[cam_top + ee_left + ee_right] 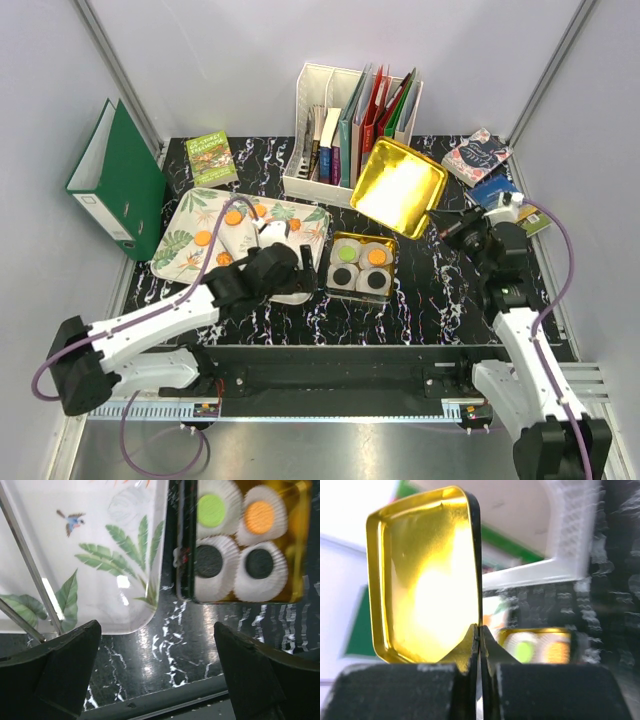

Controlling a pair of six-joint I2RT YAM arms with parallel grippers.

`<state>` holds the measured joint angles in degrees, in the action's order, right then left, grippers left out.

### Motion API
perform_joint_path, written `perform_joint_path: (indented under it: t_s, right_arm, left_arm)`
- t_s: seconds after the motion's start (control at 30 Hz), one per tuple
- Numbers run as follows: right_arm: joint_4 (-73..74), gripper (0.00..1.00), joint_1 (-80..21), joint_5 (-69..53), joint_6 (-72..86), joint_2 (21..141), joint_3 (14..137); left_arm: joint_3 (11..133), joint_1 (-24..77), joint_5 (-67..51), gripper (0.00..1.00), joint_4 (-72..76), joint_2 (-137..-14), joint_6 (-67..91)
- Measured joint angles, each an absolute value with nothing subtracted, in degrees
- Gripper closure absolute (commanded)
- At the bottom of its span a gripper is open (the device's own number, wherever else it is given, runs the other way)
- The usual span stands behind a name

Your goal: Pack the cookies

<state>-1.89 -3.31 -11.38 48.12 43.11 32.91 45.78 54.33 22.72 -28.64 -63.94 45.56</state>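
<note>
A small gold tin (362, 287) holds four white paper cups with one green cookie (211, 510), one orange cookie (260, 516) and two black cookies (207, 561). Several more orange cookies (232, 217) lie on the leaf-patterned tray (185, 250). My left gripper (300, 264) hangs open and holds nothing, above the tray's near right corner beside the tin; in the left wrist view the left gripper (157, 665) shows bare table between its fingers (65, 665). My right gripper (480, 630) is shut on the rim of the gold lid (425, 580), holding the lid (398, 187) tilted in the air behind the tin.
A white file holder (300, 170) full of books stands at the back centre. A green binder (120, 180) leans at the left wall, with a green book (212, 158) beside it. More books (478, 155) lie at the back right near the right arm.
</note>
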Motion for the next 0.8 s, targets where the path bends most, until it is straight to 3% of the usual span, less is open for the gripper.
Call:
perform_joint_path:
  t_s: [0.2,0.43,0.57,0.8]
  right_arm:
    - [-29.15,1.0,-3.31,-25.87,61.56,54.68,27.09]
    - [-61.54,1.0,-3.31,-35.2,82.41,76.14,23.11]
    - [-66.39,1.0,-3.79,-38.11,88.68,81.93,23.11]
    - [-71.77,1.0,-4.97,-43.16,91.24,82.21,24.64]
  left_arm:
    - [40.45,54.33,22.59,0.01,-23.22,-53.06,45.45]
    - [33.71,54.33,22.02,0.01,-15.42,-40.21,44.12]
    - [32.38,54.33,20.99,0.01,-12.43,-37.45,42.68]
    - [32.21,54.33,18.65,0.01,-7.64,-36.1,40.23]
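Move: The right hand holds the tin's gold lid by its edge; the open tin of cookies lies about 10 cm to its left, roughly level fore-and-aft and some 22 cm below. The white file holder stands about 18 cm ahead and 13 cm left of that hand, and the leafy tray about 28 cm left of the tin and 4 cm farther out. From the left hand the tin is about 10 cm ahead, 13 cm right and 10 cm down. Right hand swings the pinched lid about 10 cm left towards above the tin, rolling left-side-up; left hand rises likewise. ##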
